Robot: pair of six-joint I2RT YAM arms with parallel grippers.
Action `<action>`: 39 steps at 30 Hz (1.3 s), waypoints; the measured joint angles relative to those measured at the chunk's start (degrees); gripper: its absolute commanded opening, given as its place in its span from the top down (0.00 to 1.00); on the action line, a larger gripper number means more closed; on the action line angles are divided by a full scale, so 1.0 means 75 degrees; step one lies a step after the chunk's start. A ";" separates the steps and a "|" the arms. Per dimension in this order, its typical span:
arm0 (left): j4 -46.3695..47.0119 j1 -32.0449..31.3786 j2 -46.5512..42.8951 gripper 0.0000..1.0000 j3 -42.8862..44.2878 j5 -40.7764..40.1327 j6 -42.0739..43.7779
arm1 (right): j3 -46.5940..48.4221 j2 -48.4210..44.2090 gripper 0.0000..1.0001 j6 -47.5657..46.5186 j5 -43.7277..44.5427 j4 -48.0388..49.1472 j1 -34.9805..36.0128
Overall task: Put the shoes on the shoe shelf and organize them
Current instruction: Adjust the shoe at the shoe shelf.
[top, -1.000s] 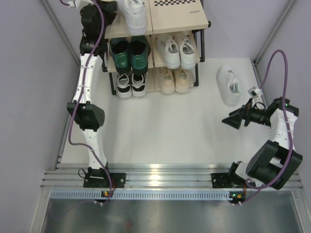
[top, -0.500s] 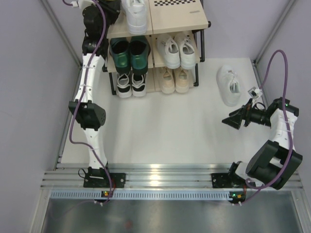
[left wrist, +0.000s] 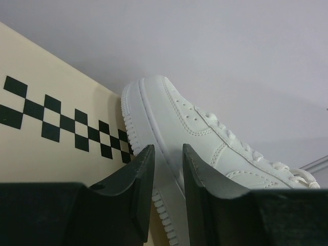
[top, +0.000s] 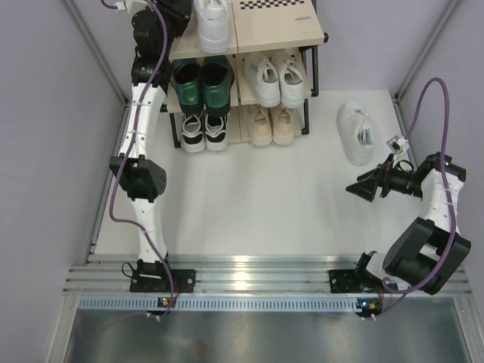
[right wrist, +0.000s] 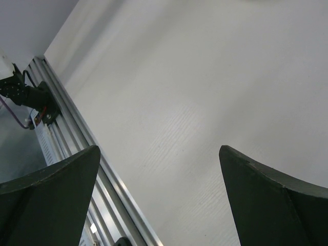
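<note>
The shoe shelf (top: pixel 280 29) stands at the back. Its lower tiers hold black-and-white sneakers (top: pixel 204 130), beige sneakers (top: pixel 272 125), dark green shoes (top: pixel 201 82) and white sneakers (top: pixel 274 79). One white sneaker (top: pixel 212 23) lies on the top board (left wrist: pixel 31 159). My left gripper (top: pixel 181 10) is right beside it. In the left wrist view its jaws (left wrist: pixel 168 154) stand narrowly open, with the sneaker's (left wrist: pixel 195 123) sole edge showing through the gap. Another white sneaker (top: pixel 357 132) lies on the table at the right. My right gripper (top: pixel 355 189) hangs wide open below it, and nothing is between its fingers (right wrist: pixel 159 154).
Grey walls close in the left, back and right sides. A metal rail (top: pixel 242 276) carries both arm bases along the near edge and also shows in the right wrist view (right wrist: pixel 77 138). A purple cable (top: pixel 431 98) loops above the right arm. White tabletop (top: pixel 257 197) lies between shelf and rail.
The left arm has edged a little to the right along the top shelf, and its jaws have parted slightly. The right arm has not moved.
</note>
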 measured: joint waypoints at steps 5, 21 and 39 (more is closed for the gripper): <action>0.0090 -0.0041 0.0038 0.66 0.0012 0.0003 -0.0032 | 0.0000 0.0015 0.01 -0.0003 0.0000 -0.0023 -0.0038; 0.0213 -0.0047 -0.0245 0.39 -0.0265 -0.0297 -0.0175 | 0.0000 0.0020 0.01 -0.0052 0.0012 -0.0047 -0.0096; -0.1064 0.1600 -0.4584 0.14 -0.4908 0.0828 0.1816 | 0.0469 -0.0554 0.00 0.1580 0.2122 0.1795 -0.0146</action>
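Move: The white shoe on the top shelf is right beside the left hand, its middle about 8 cm to the right and 3 cm back, roughly level. On the shelf below, some 20 cm lower and 5 cm back, the left green shoe is straight under the hand and the right green shoe 9 cm to the hand's right. From the right hand, the loose white shoe lies about 23 cm ahead, 3 cm right and 13 cm below. The left hand opens wider and leaves the top-shelf shoe, 11 cm left, 13 back; the right shifts 5 cm right. ##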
